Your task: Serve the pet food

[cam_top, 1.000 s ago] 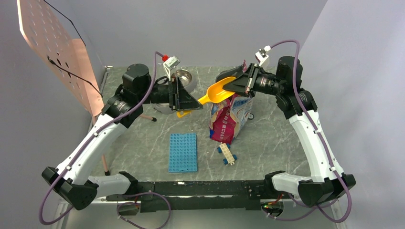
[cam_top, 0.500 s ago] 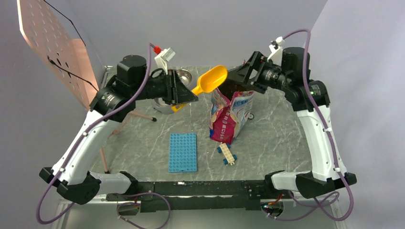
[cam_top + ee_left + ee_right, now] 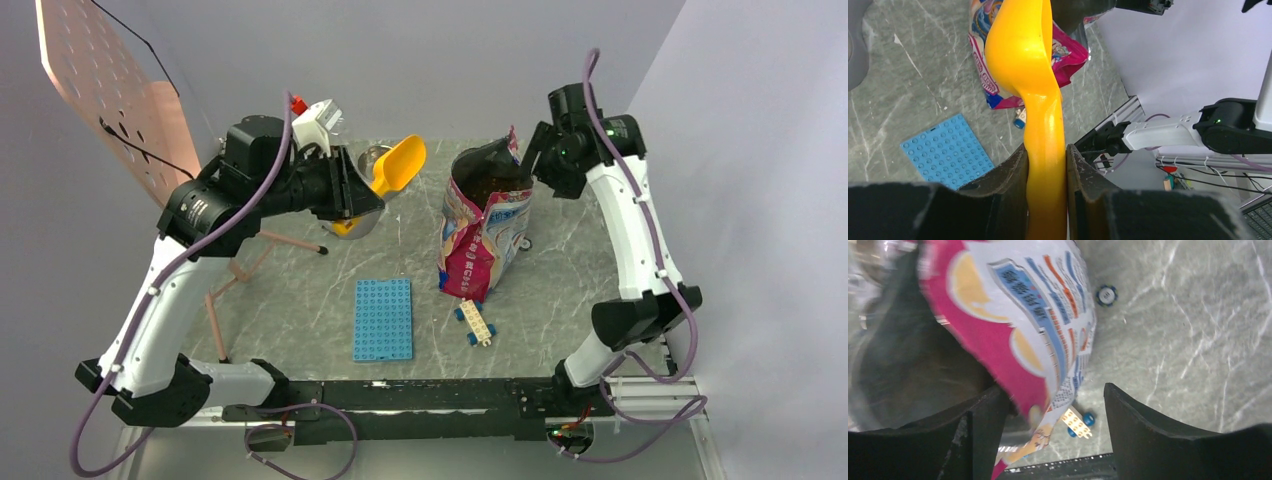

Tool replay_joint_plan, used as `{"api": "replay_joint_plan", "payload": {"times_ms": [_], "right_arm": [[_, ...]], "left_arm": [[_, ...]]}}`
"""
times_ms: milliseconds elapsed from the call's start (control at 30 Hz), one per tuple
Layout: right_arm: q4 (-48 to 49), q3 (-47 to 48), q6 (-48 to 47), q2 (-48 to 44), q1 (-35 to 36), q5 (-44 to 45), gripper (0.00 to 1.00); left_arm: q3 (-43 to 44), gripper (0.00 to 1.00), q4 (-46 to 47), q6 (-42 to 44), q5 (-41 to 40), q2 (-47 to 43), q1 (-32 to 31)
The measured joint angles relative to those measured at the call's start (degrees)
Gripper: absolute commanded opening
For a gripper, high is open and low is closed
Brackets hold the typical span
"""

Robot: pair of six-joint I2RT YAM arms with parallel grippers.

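Observation:
The glossy pink, white and blue bag (image 3: 485, 225) stands open at mid-table, and the dark-brown pet food (image 3: 490, 175) shows in its mouth. My left gripper (image 3: 350, 205) is shut on the handle of the yellow scoop (image 3: 397, 165), which is held tilted above the steel bowl (image 3: 372, 158), left of the bag. In the left wrist view the scoop (image 3: 1020, 45) shows only its underside, so what it carries is hidden. My right gripper (image 3: 533, 150) stands open at the bag's top right rim. In the right wrist view the bag wall (image 3: 1023, 315) lies against the left finger of that gripper (image 3: 1055, 405), not pinched.
A blue studded plate (image 3: 383, 318) lies in front, with a small brick car (image 3: 475, 322) beside it. A blue wheel (image 3: 524, 243) sits right of the bag. Thin pinkish sticks (image 3: 240, 270) lean at the left, under a copper perforated panel (image 3: 110, 100).
My right gripper has opened, let go of the scoop and drawn back to the right. The left arm has moved the scoop away from the bag's mouth and leftward over the bowl.

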Motion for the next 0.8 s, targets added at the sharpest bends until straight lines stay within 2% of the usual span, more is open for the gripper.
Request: {"api": "replay_joint_plan", "payload": {"times_ms": [200,233,267,367,533,667,800], "right_arm": [[0.11,-5.77,0.35,2.19,1.70,2.84,0.22],[0.17,-5.79,0.07,2.27,2.51,3.89,0.08],[0.46,-5.92,-0.13,2.32,3.52,5.33,0.00],[1.25,-6.82,-1.44,2.32,5.75,9.88,0.00],[0.37,-5.35,-4.55,2.93,4.42,13.70,0.00],[0.15,-0.94,-10.08,5.68,-0.55,12.66,0.00],[3.26,-0.50,-17.86,6.29,-6.80,10.82,0.00]], "left_arm": [[-2.78,0.00,-0.28,0.11,0.96,-0.02,0.00],[-3.06,0.00,-0.31,0.09,1.07,-0.02,0.00],[-3.23,0.00,-0.44,0.09,1.11,0.07,0.00],[-3.26,0.00,-0.87,0.11,1.14,0.20,0.00],[-3.26,0.00,-1.25,0.11,1.11,0.31,0.00],[-3.26,0.00,-1.42,0.11,1.44,0.52,0.00],[-3.26,0.00,-1.40,0.11,2.60,1.31,0.00]]}}
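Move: The right rim of the pet food bag lies about 5 cm below my right hand, between its open fingers, perhaps 1 cm to the left. The bag's middle is some 8 cm left of that hand and 18 cm lower. On the table roughly 30 cm below it are the small wheel, about 4 cm ahead and 2 cm right, and the toy car, 14 cm back and 9 cm left. From my left hand that rim is about 12 cm ahead, 28 cm right and 15 cm lower. I sink my right hand about 4.5 cm over the bag's right rim and shut its fingers, pinching the rim, then pull the bag some 8 cm to the right and a few centimetres forward, rolling the wrist about 20 degrees so the hand's left side dips. My left hand keeps its grip on the yellow scoop's handle and settles about 3 cm lower. ##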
